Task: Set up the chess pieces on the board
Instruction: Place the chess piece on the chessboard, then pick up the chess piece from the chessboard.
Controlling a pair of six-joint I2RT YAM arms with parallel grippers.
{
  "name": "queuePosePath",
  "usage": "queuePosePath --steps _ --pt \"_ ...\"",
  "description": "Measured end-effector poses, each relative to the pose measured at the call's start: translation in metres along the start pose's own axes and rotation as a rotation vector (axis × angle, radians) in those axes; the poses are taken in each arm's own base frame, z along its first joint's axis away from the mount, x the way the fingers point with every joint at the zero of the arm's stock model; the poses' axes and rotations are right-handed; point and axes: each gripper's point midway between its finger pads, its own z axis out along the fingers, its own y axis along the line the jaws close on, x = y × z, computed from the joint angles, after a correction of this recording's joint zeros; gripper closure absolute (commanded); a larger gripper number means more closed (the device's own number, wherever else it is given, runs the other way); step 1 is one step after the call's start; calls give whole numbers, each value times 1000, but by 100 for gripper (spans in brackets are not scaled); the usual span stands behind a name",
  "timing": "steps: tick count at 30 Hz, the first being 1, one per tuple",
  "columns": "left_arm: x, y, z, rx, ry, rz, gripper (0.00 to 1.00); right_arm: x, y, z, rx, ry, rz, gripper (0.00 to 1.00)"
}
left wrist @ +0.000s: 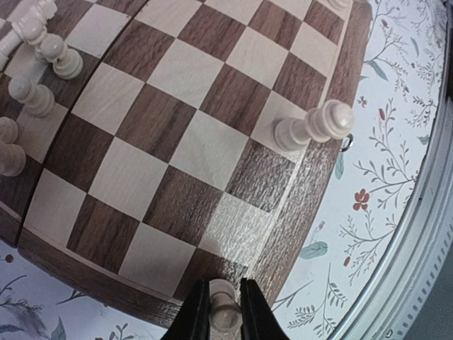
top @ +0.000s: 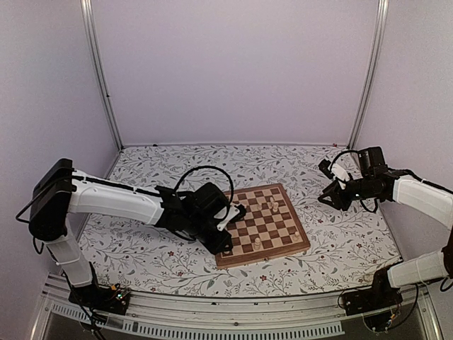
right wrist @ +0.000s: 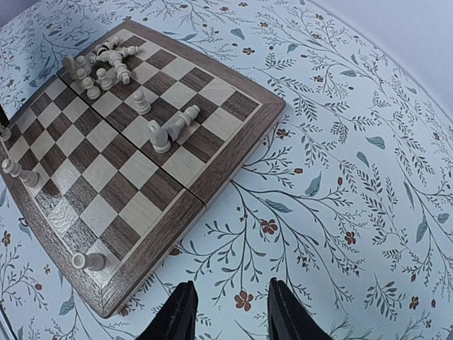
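The board [top: 263,225] lies in the middle of the table, seen close in the left wrist view [left wrist: 191,149]. My left gripper [top: 224,245] hangs over the board's near-left corner, shut on a pale chess piece [left wrist: 225,312] just above a dark corner square. Another piece [left wrist: 311,126] stands on a near-edge square, and several pieces [left wrist: 39,53] crowd the far side. In the right wrist view a heap of pieces [right wrist: 102,64] lies at the far corner and one piece [right wrist: 170,127] lies toppled. My right gripper [right wrist: 230,312] is open over the cloth, right of the board [right wrist: 233,152].
The floral tablecloth [top: 340,241] surrounds the board. A metal rail [top: 248,312] runs along the near table edge, also visible in the left wrist view as a metal rail [left wrist: 417,241]. Pale walls close in the back and sides.
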Motion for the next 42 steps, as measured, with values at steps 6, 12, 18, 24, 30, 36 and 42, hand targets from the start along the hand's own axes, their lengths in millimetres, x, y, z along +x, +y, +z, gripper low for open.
queuePosePath --steps 6,12,18,24,30,36,42 --pt "2 0 2 -3 8 0 77 0 0 0 -1 0 0 63" --pt "4 1 4 -6 14 1 67 0 1 0 -5 -2 0 63" --pt "7 3 1 -25 36 5 54 -1 2 0 -12 -7 1 63" --pt "-30 0 -28 -73 -37 68 48 -7 3 -5 -10 -27 -7 63" --pt "-108 2 -89 -125 -247 156 37 -24 5 -13 -21 -70 -54 62" --pt "-153 62 -131 -201 -442 117 33 -51 20 1 -88 -71 -141 64" --pt "-163 127 -144 -246 -564 26 38 -60 32 34 -184 -36 -179 68"
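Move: The left hand still has the chess piece between its fingers, upright at the board's near-left corner square, its middle about 1 cm below the hand point. At much the same height, a tall standing piece is some 11 cm right and 2 cm ahead, and the piece cluster about 17 cm ahead and 1 cm right. From the right hand, the piece pair lies roughly 22 cm left, 6 cm ahead and 10 cm below; the near-right piece 13 cm left, 7 cm back. The left fingers let go of the chess piece on the corner square, opening while the hand settles barely half a centimetre; then it climbs clear and swings forward past the cluster's left side, about 17 cm up and 18 forward, drifting left late, fingers tilting some 30 degrees towards forward. Late on, the right hand rises slightly, sweeps about 7 cm left towards the piece pair, turning counter-clockwise and dipping again. ##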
